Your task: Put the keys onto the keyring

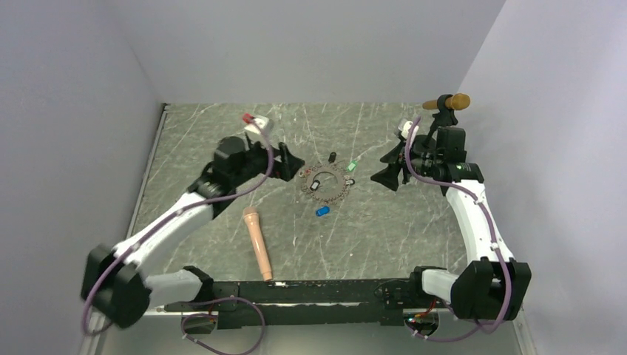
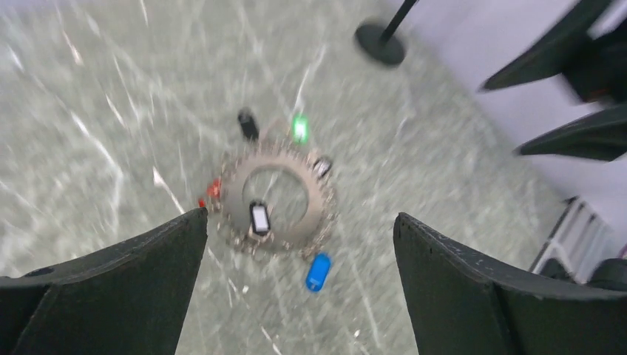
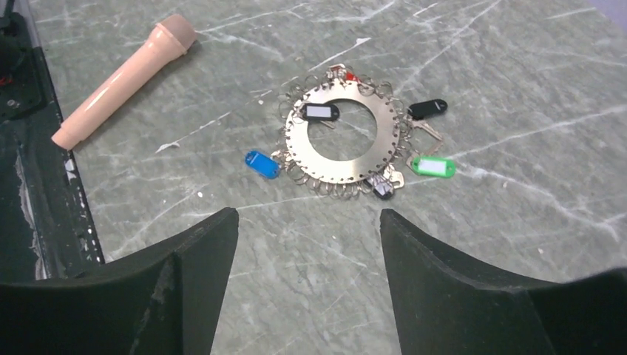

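The keyring (image 1: 337,191) (image 3: 384,140) (image 2: 319,207) is a flat metal disc with a hole, edged with small wire loops, lying mid-table. On its face lies a black key with a white label (image 3: 320,112) (image 2: 259,217). A blue key (image 1: 322,211) (image 3: 262,163) (image 2: 317,271) lies loose just off its near rim. A green key (image 1: 353,165) (image 3: 432,166) (image 2: 299,128) and a black key (image 1: 333,156) (image 3: 427,109) sit at its far side, a red one (image 3: 347,72) at the left rim. My left gripper (image 1: 294,164) (image 2: 301,214) hovers open and empty left of the ring. My right gripper (image 1: 381,168) (image 3: 309,212) hangs open and empty to the ring's right.
A peach cylinder (image 1: 257,242) (image 3: 122,78) lies near the front, left of centre. A black stand holding a tan bar (image 1: 446,103) rises at the back right, its base (image 2: 379,42) on the table. A white block with a red piece (image 1: 256,122) is mounted on my left gripper. Walls close in on three sides.
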`<state>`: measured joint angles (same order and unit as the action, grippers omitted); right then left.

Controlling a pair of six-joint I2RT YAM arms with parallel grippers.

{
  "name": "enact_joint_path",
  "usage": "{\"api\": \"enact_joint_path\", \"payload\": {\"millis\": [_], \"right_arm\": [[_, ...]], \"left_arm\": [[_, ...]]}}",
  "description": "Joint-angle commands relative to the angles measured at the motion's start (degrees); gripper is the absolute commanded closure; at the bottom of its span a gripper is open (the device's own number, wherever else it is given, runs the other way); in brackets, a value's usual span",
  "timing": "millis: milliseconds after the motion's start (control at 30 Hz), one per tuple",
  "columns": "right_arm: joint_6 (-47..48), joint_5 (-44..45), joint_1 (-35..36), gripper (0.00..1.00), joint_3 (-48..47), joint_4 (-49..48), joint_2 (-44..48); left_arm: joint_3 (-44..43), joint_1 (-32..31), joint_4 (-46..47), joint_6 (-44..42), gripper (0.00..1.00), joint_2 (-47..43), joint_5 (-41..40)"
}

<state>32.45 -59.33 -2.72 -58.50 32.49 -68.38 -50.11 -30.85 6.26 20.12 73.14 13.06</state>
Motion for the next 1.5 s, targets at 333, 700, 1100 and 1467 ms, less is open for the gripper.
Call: {"api": "enact_joint_path", "payload": {"millis": [333,700,1100,1467], "right_arm": [[-35.4,19.1,-7.8,0.0,-2.8,-4.8,16.0],[-40.5,30.1,-7.8,0.0,-4.1,-1.0,21.7],[-42.0,31.0,-7.8,0.0,-2.5,-3.5,22.1],[-41.8,32.7,-7.8,0.0,-0.6,-5.3,20.3]], "left_arm": [[-2.2,5.7,-35.1,-1.8,0.01,-42.3,-11.5],[-2.6,5.7,-38.3,-3.7,0.01,-45.8,-10.4],[-1.5,5.7,-39.2,-5.6,0.01,-47.4,-11.5],[0.9,5.8,-38.0,-6.7,0.01,-49.1,-12.9]]}}
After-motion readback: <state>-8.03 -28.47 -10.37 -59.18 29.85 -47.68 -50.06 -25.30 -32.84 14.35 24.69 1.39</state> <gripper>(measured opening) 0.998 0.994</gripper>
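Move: The keyring lies flat on the table, its centre about level with my left hand, some 9 cm to its right and 19 cm below. From my left hand the blue tag is 8 cm back and 8 cm right, the microphone some 17 cm back and 11 cm left. From my right hand the keyring is about 3 cm ahead, 15 cm left and 20 cm down; the green tag is 8 cm ahead, 6 cm left; the stand's base 14 cm ahead, 16 cm right. I clear both empty hands off the keyring. My left hand, fingers already wide, climbs about 12 cm while pulling back and left some 14 cm each way, fingertips tipping up, then sinks a little. My right hand opens fully, rises and moves right, nearly 10 cm each, swivelling some 45 degrees clockwise to point more forward, and settles slightly lower at the end. ##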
